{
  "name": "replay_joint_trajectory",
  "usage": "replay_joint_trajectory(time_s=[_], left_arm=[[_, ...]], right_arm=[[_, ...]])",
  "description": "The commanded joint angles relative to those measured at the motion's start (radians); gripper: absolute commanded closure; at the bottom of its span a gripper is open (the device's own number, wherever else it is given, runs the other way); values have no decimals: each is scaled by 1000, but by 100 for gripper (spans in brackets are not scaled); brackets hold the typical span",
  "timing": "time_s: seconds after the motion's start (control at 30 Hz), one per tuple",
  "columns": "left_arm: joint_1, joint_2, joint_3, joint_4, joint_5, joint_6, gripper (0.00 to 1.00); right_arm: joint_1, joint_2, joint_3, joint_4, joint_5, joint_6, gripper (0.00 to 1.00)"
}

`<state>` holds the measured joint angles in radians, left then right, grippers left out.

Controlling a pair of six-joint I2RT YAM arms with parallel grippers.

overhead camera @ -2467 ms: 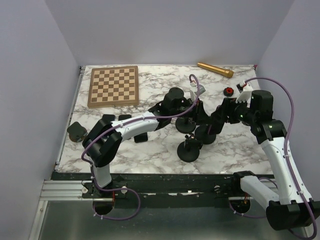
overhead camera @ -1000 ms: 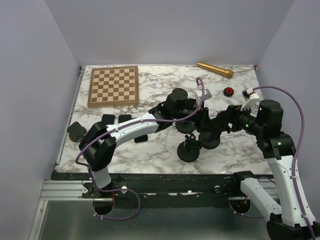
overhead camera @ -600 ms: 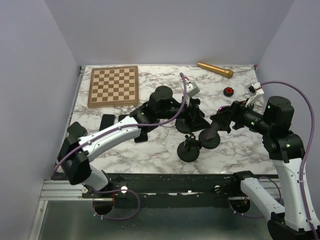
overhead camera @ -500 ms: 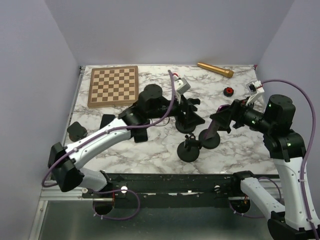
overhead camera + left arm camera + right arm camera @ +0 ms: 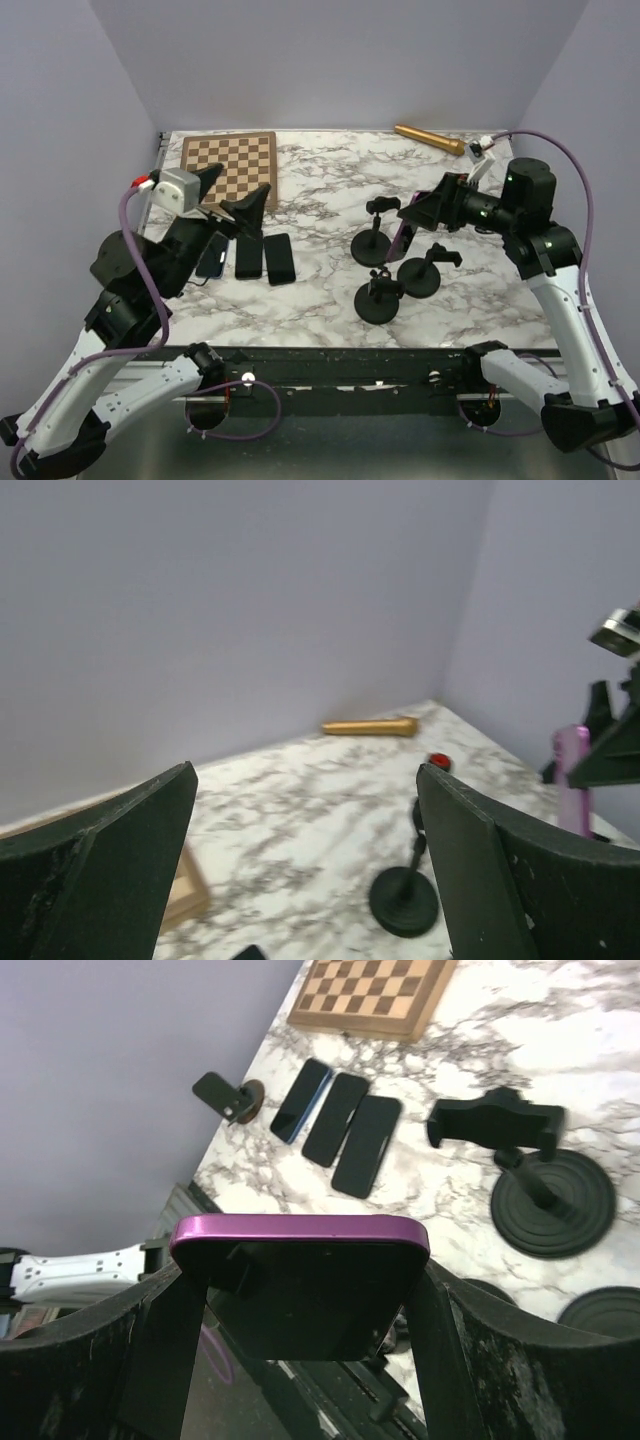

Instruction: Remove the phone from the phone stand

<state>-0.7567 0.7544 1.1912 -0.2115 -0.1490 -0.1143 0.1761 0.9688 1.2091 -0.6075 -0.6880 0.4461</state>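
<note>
A purple-edged phone is clamped by its sides in my right gripper, which is shut on it. In the top view the phone hangs tilted in my right gripper, above and apart from the black phone stand. That stand's clamp holds nothing. My left gripper is open and empty, high over the left side near the chessboard. In the left wrist view its fingers stand wide apart around bare air.
Two more black stands sit near the middle. Three dark phones lie flat at the left. A chessboard, a golden cylinder and a small black object are also on the marble table.
My left gripper opened and swung back from the stands to the left side. My right gripper raised the purple phone up and away from its stand.
</note>
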Motion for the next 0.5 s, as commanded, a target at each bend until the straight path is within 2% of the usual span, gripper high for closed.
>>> replay_joint_trajectory(time_s=[0.0, 0.13, 0.27, 0.33, 0.47], left_arm=[[8, -89, -90, 61, -338, 299, 2], [9, -160, -245, 229, -458, 397, 1], [24, -219, -398, 326, -474, 408, 1], [25, -235, -425, 352, -485, 422, 1], [25, -288, -441, 372, -501, 418, 1]], right_arm=[[151, 62, 47, 124, 73, 78, 99], [400, 182, 81, 166, 283, 111, 99], [647, 364, 177, 172, 489, 110, 99], [711, 466, 230, 170, 561, 112, 99], [737, 623, 315, 148, 639, 136, 99]])
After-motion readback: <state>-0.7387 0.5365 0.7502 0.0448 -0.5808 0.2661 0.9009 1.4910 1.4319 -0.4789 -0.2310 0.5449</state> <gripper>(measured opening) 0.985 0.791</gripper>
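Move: The right hand holds a purple-edged phone. The bare table spot beside the row of laid-down phones is about 22 cm to its left, 8 cm ahead and 31 cm below. The third phone lies some 8 cm farther left, the second phone 16 cm left of that spot. An empty stand is 5 cm left and 11 cm ahead of the hand, another 4 cm left and 4 cm back. From the left hand, the spot is roughly 10 cm ahead, 6 cm right and 43 cm below. Still pinching the phone, the right hand sweeps about 21 cm left past the stands towards the bare spot beside the phone row, sinking more and more as it goes and turning some 15 degrees counter-clockwise. The left hand clears away leftward and down, about 9 cm each, turning some 30 degrees counter-clockwise with its fingers wide open. ##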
